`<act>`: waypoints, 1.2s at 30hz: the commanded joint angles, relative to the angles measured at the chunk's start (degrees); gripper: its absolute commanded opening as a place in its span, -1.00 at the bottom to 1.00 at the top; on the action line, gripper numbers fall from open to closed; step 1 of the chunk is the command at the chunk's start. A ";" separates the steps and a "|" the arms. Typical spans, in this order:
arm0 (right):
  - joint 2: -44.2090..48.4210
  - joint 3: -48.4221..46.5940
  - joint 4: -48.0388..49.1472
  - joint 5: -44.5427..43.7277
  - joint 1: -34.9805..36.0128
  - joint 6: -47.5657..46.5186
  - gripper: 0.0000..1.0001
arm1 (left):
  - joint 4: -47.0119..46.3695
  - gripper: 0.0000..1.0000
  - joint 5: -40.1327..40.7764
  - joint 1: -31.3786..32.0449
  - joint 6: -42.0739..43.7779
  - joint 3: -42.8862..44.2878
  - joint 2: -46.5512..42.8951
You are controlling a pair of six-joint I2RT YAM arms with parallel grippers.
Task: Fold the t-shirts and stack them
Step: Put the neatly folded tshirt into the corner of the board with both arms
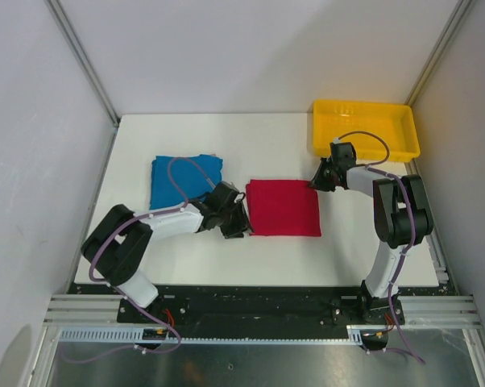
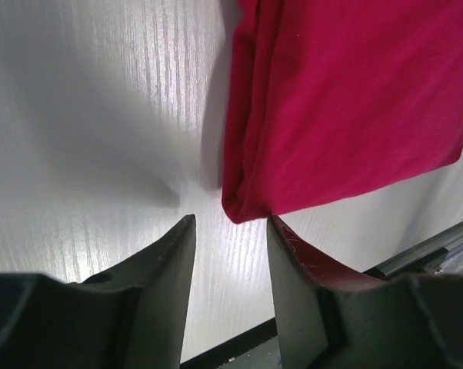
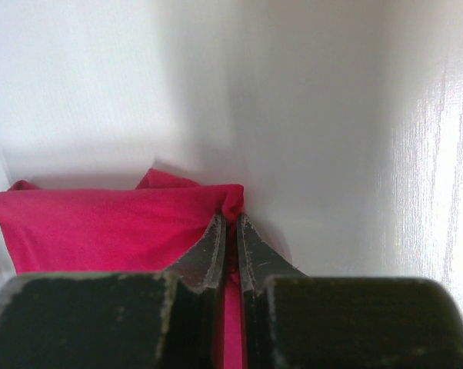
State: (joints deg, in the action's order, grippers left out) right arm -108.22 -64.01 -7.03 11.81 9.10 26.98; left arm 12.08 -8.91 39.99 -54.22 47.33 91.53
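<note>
The crimson red t-shirt (image 1: 283,207) lies folded into a square at the table's middle. The blue t-shirt (image 1: 184,179) lies folded to its left, partly under the left arm. My left gripper (image 1: 235,226) is open at the red shirt's near left corner; in the left wrist view that corner (image 2: 243,207) sits just beyond the gripper's (image 2: 230,224) fingertips, not between them. My right gripper (image 1: 316,185) is shut on the red shirt's far right corner (image 3: 230,201), and red cloth shows pinched between its (image 3: 230,221) fingers.
A yellow plastic tray (image 1: 365,129) stands at the back right, just behind the right gripper. White walls close in the table on three sides. The table's near edge and a metal rail (image 2: 424,250) lie close to the left gripper.
</note>
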 commanded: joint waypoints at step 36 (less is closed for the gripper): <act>16.39 -0.88 -7.56 -5.79 6.32 1.76 -1.00 | 0.13 -1.00 10.85 4.75 4.21 4.90 -3.24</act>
State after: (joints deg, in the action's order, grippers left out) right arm -99.42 -64.12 -14.02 8.36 12.27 27.59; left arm 11.25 -0.08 44.51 -54.17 48.27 92.03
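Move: The near left corner of the folded red t-shirt is almost between my left fingertips, about 1 cm to the right, 1 cm ahead and 2 cm below. The blue t-shirt lies some 21 cm ahead of my left hand and 17 cm to its left. My right hand already pinches the red t-shirt's far right corner; that near left corner lies about 19 cm back and 17 cm left of it, and the yellow box is some 23 cm ahead and 16 cm to its right. I sink my left hand nearly 2 cm around the red t-shirt's near left corner, edging over 1 cm to the right, then shut the half-open fingers to pinch it and just start back up. My right hand keeps its pinch on the far right corner, creeps back about 2 cm, and near the end lifts quickly by some 5 cm. ##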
